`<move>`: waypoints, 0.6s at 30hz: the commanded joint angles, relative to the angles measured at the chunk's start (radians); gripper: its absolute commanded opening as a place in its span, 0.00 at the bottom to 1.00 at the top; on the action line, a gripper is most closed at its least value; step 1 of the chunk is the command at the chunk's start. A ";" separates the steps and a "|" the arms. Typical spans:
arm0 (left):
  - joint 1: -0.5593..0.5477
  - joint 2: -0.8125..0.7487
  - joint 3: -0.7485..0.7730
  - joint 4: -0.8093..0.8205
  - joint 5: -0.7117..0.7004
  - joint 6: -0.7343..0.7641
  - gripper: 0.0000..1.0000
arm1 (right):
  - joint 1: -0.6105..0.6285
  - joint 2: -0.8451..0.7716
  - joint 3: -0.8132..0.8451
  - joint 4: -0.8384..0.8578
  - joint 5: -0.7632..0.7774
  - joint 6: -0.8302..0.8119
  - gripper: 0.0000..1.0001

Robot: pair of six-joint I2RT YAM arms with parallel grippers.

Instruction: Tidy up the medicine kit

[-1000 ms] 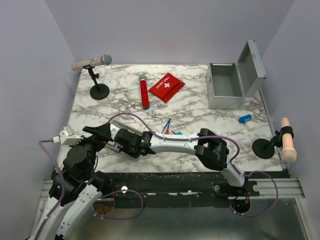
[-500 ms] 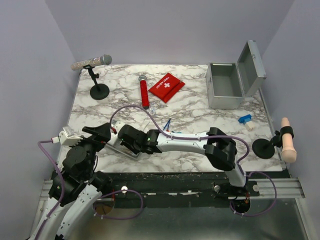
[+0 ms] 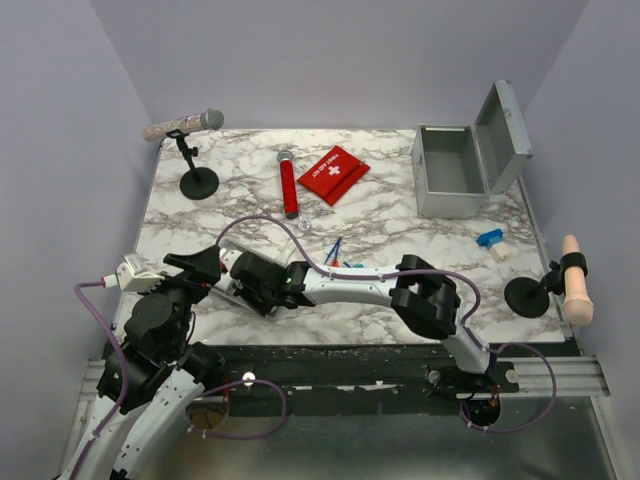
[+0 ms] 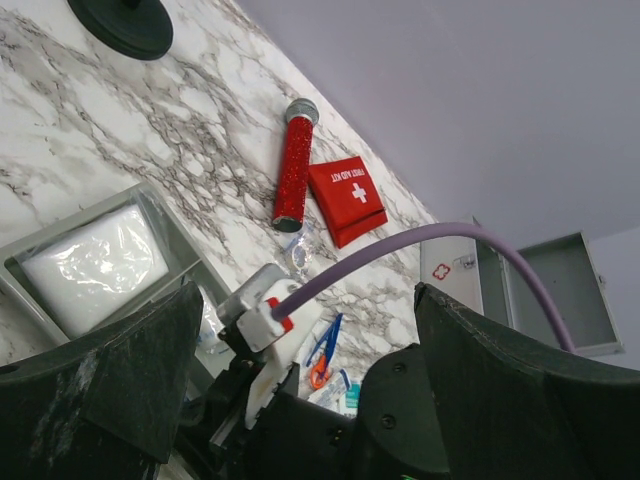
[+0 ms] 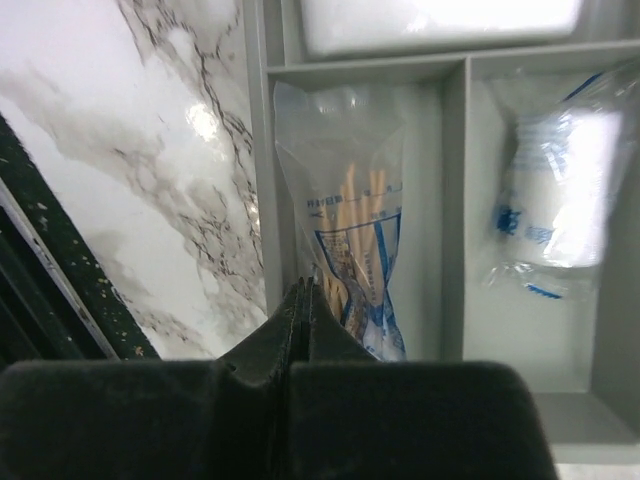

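The medicine kit [image 3: 450, 175] is a grey metal box standing at the back right with its lid [image 3: 505, 125] raised; the left wrist view shows it too [image 4: 560, 290]. A shallow grey tray [image 5: 455, 200] holds a clear bag of wooden swabs [image 5: 355, 240], a blue-printed packet [image 5: 545, 210] and a white pad [image 4: 95, 265]. My right gripper [image 5: 308, 290] is shut, its tips just over the swab bag's left edge by the tray wall; from above it [image 3: 240, 278] covers the tray. My left gripper [image 4: 300, 400] hangs open just left of it [image 3: 190, 268], holding nothing.
A red glittery tube [image 3: 289, 188] and a red first-aid pouch [image 3: 333, 173] lie at the back middle. Blue-and-orange scissors [image 3: 333, 250] and small packets sit near the right forearm. A blue-white item [image 3: 491, 241] lies right. Black stands occupy back left [image 3: 198, 180] and right edge [image 3: 527, 296].
My right gripper has closed fully over the bag's edge. The right arm swung slightly out and came back over the tray. The left arm has not moved.
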 commanded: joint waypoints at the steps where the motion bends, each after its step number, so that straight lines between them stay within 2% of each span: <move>1: -0.001 -0.009 -0.001 -0.001 0.002 0.000 0.95 | -0.015 0.029 0.001 -0.024 -0.040 0.032 0.01; 9: -0.001 -0.001 0.004 0.007 0.005 0.001 0.95 | -0.035 -0.108 -0.105 0.071 -0.030 0.038 0.02; 15: -0.001 0.008 0.016 0.031 0.004 0.017 0.96 | -0.050 -0.275 -0.191 0.144 -0.005 0.046 0.53; 18: -0.001 0.025 0.017 0.042 0.011 0.017 0.95 | -0.074 -0.332 -0.206 0.141 0.013 0.050 0.64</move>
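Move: Just under the right hand's shut fingertips lies the bag of swabs, its middle roughly 2 cm below, 1 cm ahead and 1 cm left, in the tray's near right compartment. The bandage roll is about 7 cm ahead and 1 cm right; the white gauze pack some 8 cm ahead and 8 cm left, both 2 cm below the hand. From the idle left hand the bag lies about 9 cm right, 1 cm ahead, 22 cm below. Down first, about 1.5 cm, the right hand presses its shut fingertips onto the bag of swabs and stays low while easing a centimetre to the right. Then it rises some 8 cm away from the bag, drifting another 2 cm right, as the fingers spread to a bit over half open and the hand tilts under 10 degrees. ##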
